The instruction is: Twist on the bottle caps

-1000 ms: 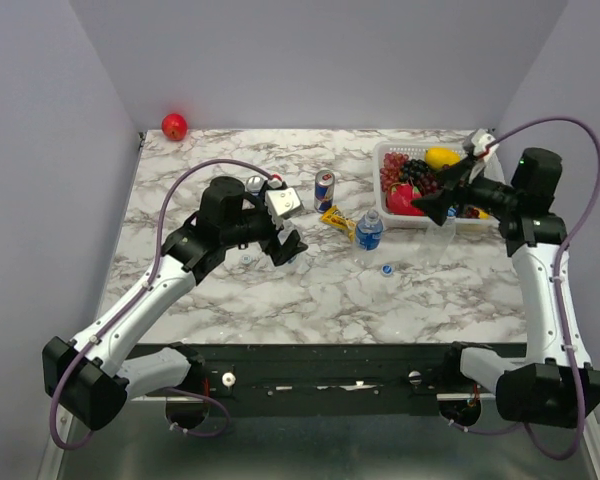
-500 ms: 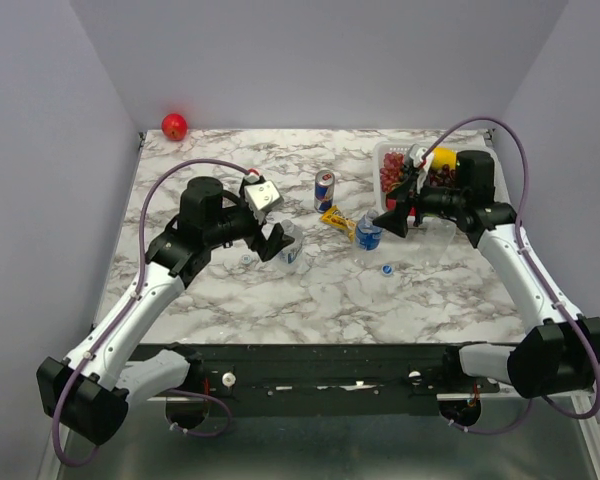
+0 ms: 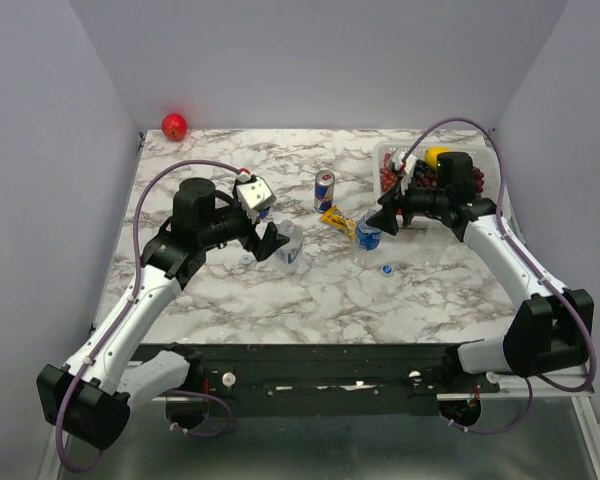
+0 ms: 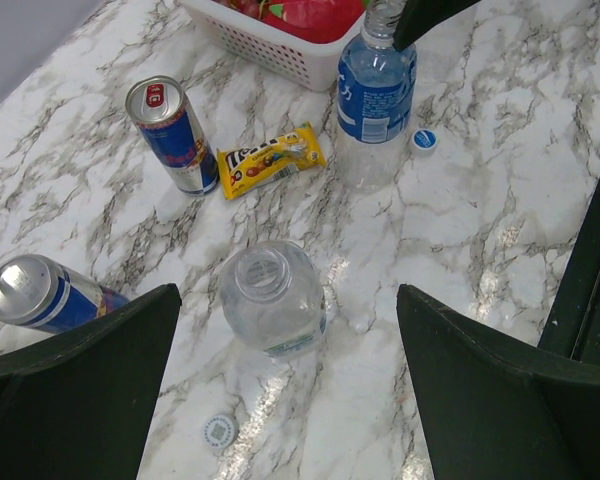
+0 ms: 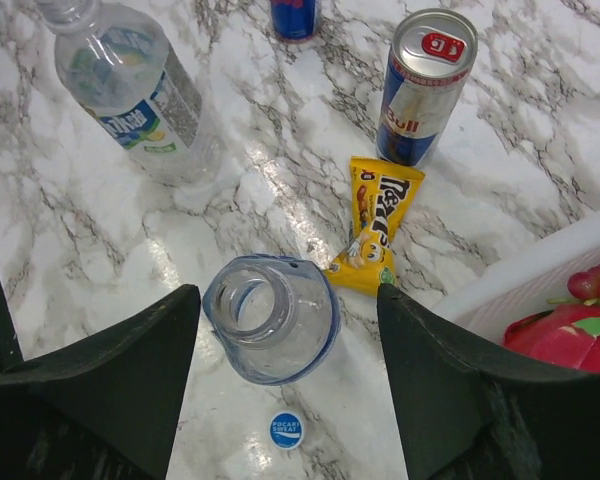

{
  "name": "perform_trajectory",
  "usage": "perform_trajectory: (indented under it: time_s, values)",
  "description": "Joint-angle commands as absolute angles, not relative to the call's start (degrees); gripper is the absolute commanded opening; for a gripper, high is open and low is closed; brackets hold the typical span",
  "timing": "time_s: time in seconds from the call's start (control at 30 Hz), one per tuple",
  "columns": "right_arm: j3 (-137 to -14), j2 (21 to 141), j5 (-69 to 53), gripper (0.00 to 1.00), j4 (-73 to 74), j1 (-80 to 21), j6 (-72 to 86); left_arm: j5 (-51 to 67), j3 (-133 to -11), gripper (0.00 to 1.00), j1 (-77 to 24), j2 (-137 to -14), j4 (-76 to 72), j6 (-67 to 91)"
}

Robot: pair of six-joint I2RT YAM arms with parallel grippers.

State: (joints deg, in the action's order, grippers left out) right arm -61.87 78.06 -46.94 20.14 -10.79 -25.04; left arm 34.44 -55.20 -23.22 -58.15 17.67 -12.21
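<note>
A clear bottle (image 4: 272, 297) with a white-blue label stands uncapped on the marble, just ahead of my open left gripper (image 4: 290, 400) and between its finger lines. A whitish cap (image 4: 219, 431) lies beside it, near the left finger. The blue-labelled bottle (image 5: 272, 318), also uncapped, stands between the fingers of my right gripper (image 5: 285, 300), which is open with a gap on each side. A blue cap (image 5: 286, 430) lies on the table just below it. In the top view the left gripper (image 3: 270, 240) and right gripper (image 3: 380, 222) flank the bottles (image 3: 290, 246) (image 3: 368, 234).
An upright drink can (image 3: 324, 188) and a yellow candy packet (image 3: 337, 220) sit between the arms. A second can (image 4: 40, 293) stands left of the clear bottle. A white fruit basket (image 3: 392, 217) stands back right, and a red apple (image 3: 174, 126) in the far left corner.
My right arm swung left from over the basket to the blue-labelled bottle, and its jaws narrowed around it. My left arm drew back slightly, uncovering the clear bottle.
</note>
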Motion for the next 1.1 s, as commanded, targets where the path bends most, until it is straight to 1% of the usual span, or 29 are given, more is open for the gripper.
perform_trajectory:
  time_s: [0.0,0.1,0.17,0.2,0.27,0.3,0.4,0.47,0.53,0.67,0.73,0.83,0.93,1.07]
  values:
    - [-61.7,79.9,-44.8,0.69,15.8,-11.0,-24.6,37.9,-55.3,0.99,-22.9,-58.8,17.4,-11.1]
    - [-62.2,80.9,-45.0,0.58,15.1,-11.2,-24.5,39.5,-56.1,0.99,-22.9,-60.5,17.2,-10.7]
    - [-62.4,81.2,-45.0,0.52,14.9,-11.8,-24.6,40.3,-56.6,0.99,-23.6,-61.7,17.0,-10.9]
    - [-62.4,81.1,-45.3,0.44,14.9,-12.0,-24.6,40.5,-56.8,0.99,-23.9,-62.1,16.9,-10.9]
    - [-62.6,80.5,-45.4,0.35,15.6,-12.4,-24.7,40.6,-57.0,0.99,-25.4,-62.8,16.2,-10.9]
    - [-62.7,79.4,-45.5,0.27,16.1,-12.5,-24.7,40.7,-57.2,0.99,-26.1,-63.2,15.9,-11.0]
    - [-64.8,75.5,-45.8,0.17,20.6,-12.6,-24.8,39.9,-57.8,0.99,-30.0,-63.8,16.0,-13.0]
    - [-68.3,73.5,-46.8,0.15,26.5,-12.6,-25.5,39.5,-58.5,0.99,-32.1,-64.5,16.3,-14.2]
    - [-70.3,70.3,-49.1,0.13,29.4,-12.6,-25.1,38.4,-58.8,0.99,-34.8,-65.3,15.5,-13.9]
    - [-75.4,67.8,-55.4,0.11,33.9,-12.7,-21.1,35.8,-57.3,0.99,-37.9,-67.7,5.5,-8.4]
    - [-77.0,67.2,-57.3,0.11,33.5,-12.6,-16.2,35.2,-57.4,0.99,-39.6,-68.9,3.3,-7.4]
    - [-77.0,65.7,-57.0,0.09,30.2,-12.7,-9.0,30.6,-57.8,0.99,-42.1,-70.7,0.3,-6.9]
    - [-77.1,65.2,-58.7,0.09,28.5,-12.7,-6.0,25.8,-58.1,0.99,-45.3,-71.7,-3.4,-7.8]
    - [-76.3,64.7,-60.2,0.09,26.2,-12.6,-4.3,24.9,-60.5,0.99,-47.2,-74.3,-4.0,-6.2]
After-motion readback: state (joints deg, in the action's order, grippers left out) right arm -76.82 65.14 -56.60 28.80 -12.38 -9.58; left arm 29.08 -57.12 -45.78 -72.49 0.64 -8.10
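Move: The blue-labelled bottle stands upright with its neck almost between the right hand's open fingers, its middle 1 cm ahead, 1 cm left and about 9 cm below. From that hand, the yellow snack pack is 9 cm ahead and 7 left, and the loose blue cap 3 cm back and 5 right, both some 18 cm lower. The left hand has the blue-labelled bottle about 8 cm ahead, 22 right and 17 below; the clear bottle is 5 ahead, 3 right, 16 below. Forward and slightly down by about a centimetre, the right hand closes its fingers on the blue-labelled bottle's neck, then lifts it some 17 cm while drawing it back about 9, tilting its left side up roughly 15 degrees. The left hand, wide open, travels about 13 cm right and a little back towards the bottle's body, turning clockwise. ##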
